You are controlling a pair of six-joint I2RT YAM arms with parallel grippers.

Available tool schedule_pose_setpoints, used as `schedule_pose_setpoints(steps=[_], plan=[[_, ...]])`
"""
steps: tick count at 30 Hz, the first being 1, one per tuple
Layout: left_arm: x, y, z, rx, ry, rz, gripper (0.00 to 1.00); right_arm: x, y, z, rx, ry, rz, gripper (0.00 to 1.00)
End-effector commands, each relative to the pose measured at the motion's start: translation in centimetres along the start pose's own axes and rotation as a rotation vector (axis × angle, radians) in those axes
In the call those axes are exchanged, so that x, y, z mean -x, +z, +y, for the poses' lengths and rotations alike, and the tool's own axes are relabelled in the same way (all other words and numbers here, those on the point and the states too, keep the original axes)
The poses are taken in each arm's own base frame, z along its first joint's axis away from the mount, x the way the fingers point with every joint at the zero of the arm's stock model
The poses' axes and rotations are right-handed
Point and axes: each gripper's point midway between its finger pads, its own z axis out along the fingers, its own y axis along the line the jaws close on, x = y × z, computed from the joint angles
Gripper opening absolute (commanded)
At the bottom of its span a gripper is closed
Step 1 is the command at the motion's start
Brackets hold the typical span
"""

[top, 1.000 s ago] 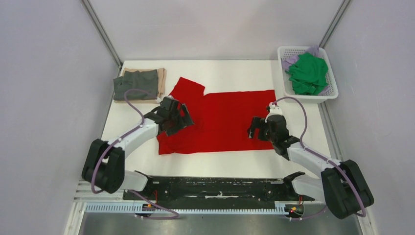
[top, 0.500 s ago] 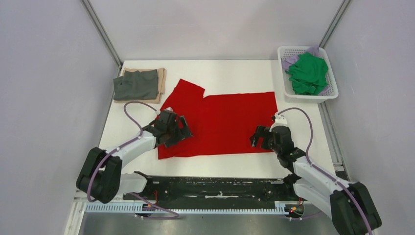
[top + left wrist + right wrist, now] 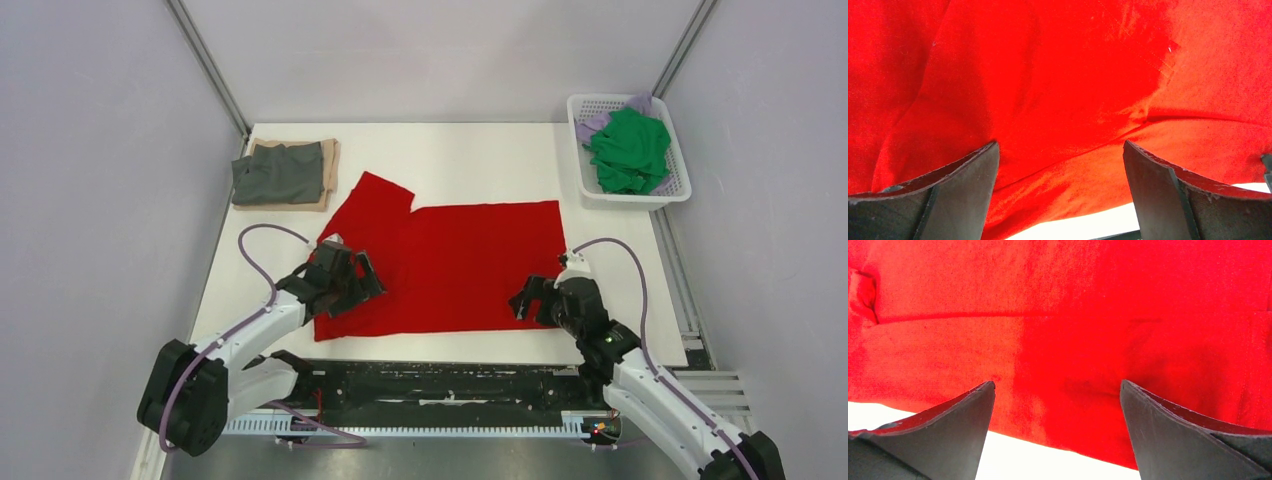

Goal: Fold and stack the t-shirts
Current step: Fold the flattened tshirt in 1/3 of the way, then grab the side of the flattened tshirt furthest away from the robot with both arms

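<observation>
A bright red t-shirt (image 3: pixel 450 265) lies folded in half lengthwise in the middle of the white table (image 3: pixel 470 150), one sleeve pointing to the back left. My left gripper (image 3: pixel 347 284) is open over its near left corner, the fingers wide apart above the red cloth (image 3: pixel 1063 90) by the hem. My right gripper (image 3: pixel 528 298) is open over the near right corner, where the shirt's hem (image 3: pixel 1098 440) meets the white table. Neither holds anything. A folded dark grey t-shirt (image 3: pixel 278 172) rests on a folded tan t-shirt (image 3: pixel 330 170) at the back left.
A white lattice basket (image 3: pixel 630 200) stands at the back right, holding a crumpled green t-shirt (image 3: pixel 628 150) and a pale lilac one (image 3: pixel 592 124). Grey walls close in both sides. A black rail (image 3: pixel 440 385) runs along the near edge between the arm bases.
Both arms have drawn back toward the near edge, grippers staying open. The red t-shirt has slid nearer with them, its hem now closer to the table's front.
</observation>
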Motion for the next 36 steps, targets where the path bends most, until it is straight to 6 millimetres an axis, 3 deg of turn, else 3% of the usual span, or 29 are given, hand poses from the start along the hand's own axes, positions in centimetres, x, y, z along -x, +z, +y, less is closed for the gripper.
schedule_pose_setpoints(steps=[1,7,10,15,18,23,26,31,36], plan=[[-1.5,-0.7,3.6,0.152,-0.017,0.029,1.00,-10.7,-3.9,-4.0,-0.147,0.059,0.419,0.98],[0.9,-2.3,1.6,0.100,-0.015,-0.043,1.00,-11.8,-5.6,-3.0,-0.124,0.020,0.533,0.98],[2.4,-3.4,0.7,0.085,-0.013,-0.095,1.00,-10.4,-6.8,-3.3,-0.191,-0.035,0.550,0.98],[4.5,-4.7,-0.5,0.080,0.006,-0.152,1.00,-7.2,-7.8,-1.7,-0.195,-0.094,0.543,0.98],[5.9,-5.1,-1.7,0.069,0.029,-0.173,1.00,-3.8,-6.8,-0.3,-0.174,-0.129,0.434,0.98],[9.6,-5.1,-4.7,0.065,0.071,-0.224,1.00,3.2,-4.4,5.8,0.017,-0.126,0.200,0.98],[12.3,-4.1,-6.2,0.106,0.100,-0.249,1.00,7.7,-3.4,7.7,0.035,-0.144,0.048,0.98],[17.6,-1.8,-9.1,0.148,0.174,-0.238,1.00,13.2,-2.0,6.3,-0.151,-0.183,-0.115,0.98],[23.1,2.2,-10.9,0.230,0.256,-0.207,1.00,15.7,0.0,4.4,-0.244,-0.170,-0.180,0.98]])
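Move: Both open hands sit low on the red t-shirt. For the left, the far sleeve's middle lies about 24 cm ahead and 9 cm to the right, some 2 cm below; the folded stack is roughly 28 cm ahead and 14 cm to the left. For the right, the shirt's far right corner is about 23 cm ahead and 2 cm to the right, some 2 cm below, and the shirt's near edge runs some 7 cm straight behind. The right hand keeps its open fingers on the shirt and drags the cloth back towards the base by about 7 cm, tipping steeper by some 20 degrees, then lifts off, levels out again and travels up and forward over the shirt towards its far edge. The left only smooths a little back and to its left before it comes free and, fingers still wide open, rises and sweeps some 20 cm forward towards the sleeve, speeding up. ##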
